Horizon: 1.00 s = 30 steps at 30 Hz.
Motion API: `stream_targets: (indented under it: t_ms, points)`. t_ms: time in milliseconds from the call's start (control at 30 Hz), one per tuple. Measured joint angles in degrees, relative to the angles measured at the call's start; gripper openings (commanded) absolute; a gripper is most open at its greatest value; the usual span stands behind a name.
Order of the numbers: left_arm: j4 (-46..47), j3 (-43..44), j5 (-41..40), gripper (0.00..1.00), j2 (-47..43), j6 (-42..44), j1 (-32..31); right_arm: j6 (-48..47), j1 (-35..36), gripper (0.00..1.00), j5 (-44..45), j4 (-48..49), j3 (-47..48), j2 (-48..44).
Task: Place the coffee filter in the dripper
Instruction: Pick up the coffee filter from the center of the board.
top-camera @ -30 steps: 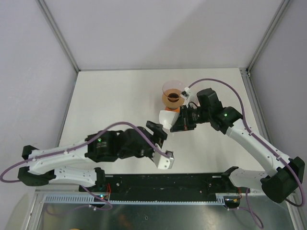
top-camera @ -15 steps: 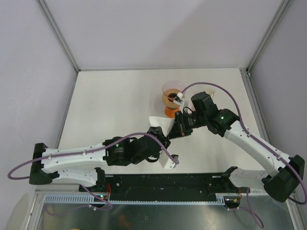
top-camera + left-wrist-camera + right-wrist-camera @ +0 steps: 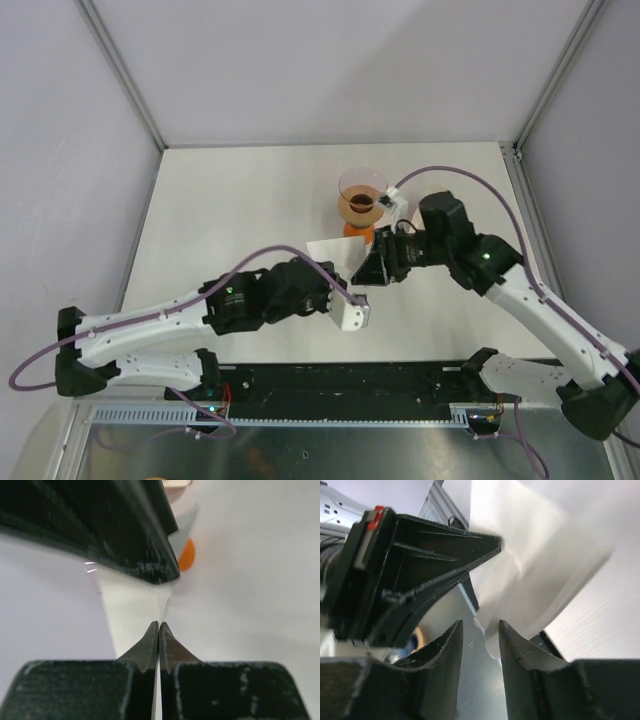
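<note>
The coffee filter is a thin white paper fan held above the table, just in front of the dripper. The dripper is a clear pinkish funnel standing on an orange base. My left gripper is shut on the filter's near edge; in the left wrist view the paper runs up from the pinched fingertips. My right gripper is at the filter's right side with its jaws open. In the right wrist view the filter hangs just past its fingertips.
An orange base and a brown ring sit under and inside the funnel. The two grippers are close together, the left one's black fingers showing at the left of the right wrist view. A black rail runs along the near edge.
My left gripper has shut on the filter's edge. My right gripper, shut on the filter a second ago, has opened its jaws. The filter has dropped slightly towards the left arm.
</note>
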Motion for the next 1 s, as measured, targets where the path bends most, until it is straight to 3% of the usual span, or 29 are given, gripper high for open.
stream_targets:
  t_ms: [400,567,700,867,1000]
  points:
    - [-4.1,7.7,31.2,0.00,-5.9,-21.1,13.6,-13.4,-3.7,0.67,7.5,-0.3,0.1,-17.2]
    - [-5.7,10.7,40.3,0.00,-6.0,-26.7,15.6,-19.5,-3.7,0.73,4.2,2.9,-0.9,-21.9]
    - [-7.4,13.6,46.1,0.00,-6.0,-29.3,15.9,-22.3,-3.6,0.89,-0.3,9.1,-3.6,-24.5]
    - [-8.8,15.9,52.0,0.00,-6.1,-30.6,16.0,-24.3,-1.9,0.89,-3.6,14.5,-5.2,-23.4]
    - [-10.1,16.3,54.9,0.00,-6.1,-31.2,16.0,-24.9,1.5,0.80,-4.7,18.6,-5.9,-21.5]
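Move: The left hand already holds the coffee filter; from it the glass dripper stands some 19 cm ahead, 7 cm right and 9 cm lower, on the orange carafe, whose middle is about 20 cm below the hand. The cream filter stand lies roughly 21 cm ahead, 25 cm right and 20 cm down. For the opening right hand, the filter's middle is about 4 cm ahead, 4 cm left and nearly level. The left hand keeps its shut pinch on the coffee filter and carries it up and back by about 10 cm each way, away from the dripper, while the wrist swings clockwise until the fingers point straight right and only slightly down. The right hand, its fingers already parting, comes free of the filter, spreads them almost fully and rises about 10 cm while shifting some 6 cm right, then draws back about 4 cm and returns about 3 cm left towards the filter's free end, rolling some 50 degrees as its fingers level out to point left. ##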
